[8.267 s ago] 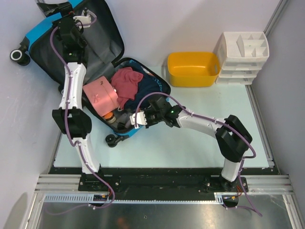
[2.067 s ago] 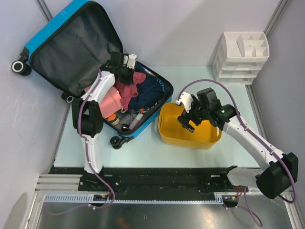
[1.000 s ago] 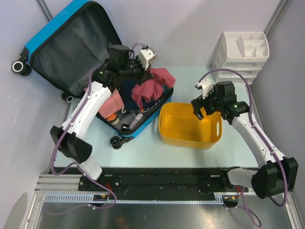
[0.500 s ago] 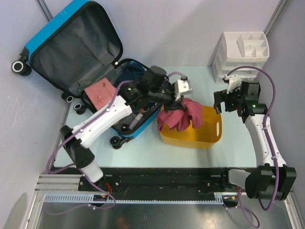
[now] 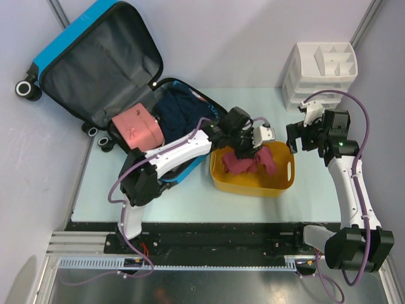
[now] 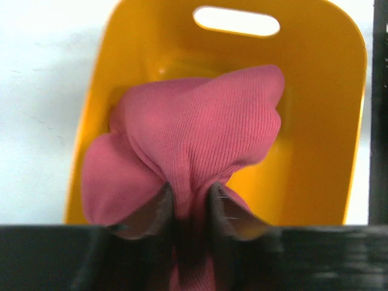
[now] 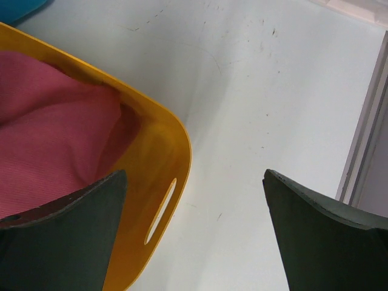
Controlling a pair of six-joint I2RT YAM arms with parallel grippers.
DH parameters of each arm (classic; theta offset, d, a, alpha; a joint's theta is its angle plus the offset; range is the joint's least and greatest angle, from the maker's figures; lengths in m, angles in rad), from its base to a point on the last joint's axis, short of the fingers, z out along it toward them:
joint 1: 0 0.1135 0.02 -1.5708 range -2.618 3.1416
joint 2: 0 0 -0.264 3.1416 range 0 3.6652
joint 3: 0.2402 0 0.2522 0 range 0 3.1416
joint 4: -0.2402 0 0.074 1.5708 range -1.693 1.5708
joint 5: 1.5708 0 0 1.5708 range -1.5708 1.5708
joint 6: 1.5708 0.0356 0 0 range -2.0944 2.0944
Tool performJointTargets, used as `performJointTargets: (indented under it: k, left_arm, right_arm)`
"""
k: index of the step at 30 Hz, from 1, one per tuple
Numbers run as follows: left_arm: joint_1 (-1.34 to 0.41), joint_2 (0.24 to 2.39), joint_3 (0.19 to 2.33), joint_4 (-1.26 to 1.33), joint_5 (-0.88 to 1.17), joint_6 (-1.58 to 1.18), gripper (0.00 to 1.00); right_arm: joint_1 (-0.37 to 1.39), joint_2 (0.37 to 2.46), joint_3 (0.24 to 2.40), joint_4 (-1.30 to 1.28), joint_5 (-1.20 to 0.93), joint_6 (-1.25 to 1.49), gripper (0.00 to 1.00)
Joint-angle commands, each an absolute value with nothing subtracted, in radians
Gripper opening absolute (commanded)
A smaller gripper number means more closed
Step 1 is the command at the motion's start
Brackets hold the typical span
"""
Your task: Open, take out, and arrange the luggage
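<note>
The blue luggage (image 5: 57, 47) lies open at the back left, its dark lid propped up and its base (image 5: 218, 117) holding dark blue clothes (image 5: 180, 111). My left gripper (image 5: 250, 144) reaches over the yellow tub (image 5: 253, 189) and is letting go of a pink ribbed garment (image 5: 250, 161) that rests in the tub. In the left wrist view the gripper (image 6: 189, 200) loosens on a fold of the garment (image 6: 200, 133) above the tub floor (image 6: 321, 121). My right gripper (image 5: 302, 136) hangs open just right of the tub, over bare table (image 7: 194, 206), beside the tub's handle (image 7: 163, 157).
A pink pouch (image 5: 134, 125) sits on the luggage's left edge, with small bottles below it. A white drawer organiser (image 5: 321, 66) stands at the back right. A metal rail runs along the table's right edge (image 7: 364, 151).
My left arm has swung from the luggage to the tub and lowered the pink garment into it. The right gripper is now open beside the tub.
</note>
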State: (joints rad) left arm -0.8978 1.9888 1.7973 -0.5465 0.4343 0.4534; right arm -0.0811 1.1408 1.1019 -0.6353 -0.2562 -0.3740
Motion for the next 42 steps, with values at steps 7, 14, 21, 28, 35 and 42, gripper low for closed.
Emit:
performJointTargets:
  k: [7, 14, 21, 28, 35, 42]
  left_arm:
    - [-0.910, 1.881, 1.719, -0.485, 0.554, 0.486, 1.00]
    - [-0.686, 1.726, 1.802, -0.547, 0.601, 0.414, 1.00]
    - [-0.457, 1.733, 1.750, -0.614, 0.453, 0.621, 1.00]
    - [-0.430, 1.848, 1.761, -0.664, 0.333, 0.850, 1.00]
    - [-0.451, 1.939, 1.766, -0.698, 0.288, 0.946, 1.00]
    - [-0.474, 2.008, 1.753, -0.698, 0.244, 0.985, 1.00]
  right_arm:
    - [-0.086, 1.127, 1.143, -0.655, -0.302, -0.422, 1.00]
    - [-0.086, 1.169, 1.166, -0.620, -0.354, -0.402, 1.00]
    - [-0.086, 1.181, 1.175, -0.607, -0.393, -0.384, 1.00]
    - [-0.086, 1.195, 1.175, -0.611, -0.400, -0.365, 1.00]
    - [-0.086, 1.186, 1.175, -0.630, -0.385, -0.374, 1.00]
    - [-0.086, 1.190, 1.175, -0.635, -0.377, -0.377, 1.00]
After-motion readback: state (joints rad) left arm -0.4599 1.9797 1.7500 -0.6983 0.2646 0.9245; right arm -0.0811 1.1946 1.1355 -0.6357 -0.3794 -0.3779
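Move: The yellow box the left hand is lowering the red garment into has its middle about 3 cm back, straight in line left-right and 8 cm below that hand. The navy clothes in the suitcase lie roughly 16 cm ahead, 24 cm left and 9 cm lower; the pink bag is about 10 cm ahead, 43 cm left and 8 cm lower. From the right hand, the box middle is some 8 cm back, 18 cm left and 14 cm down. Down about 4 cm and slightly back into the yellow box, the left hand spreads its fingers wide and lets go of the red garment. It then rises well clear, sweeping left and forward out of the box towards the suitcase, and sinks some 16 cm, still wide open, to the navy clothes, the fingers tipping around 20 degrees steeper downward. ##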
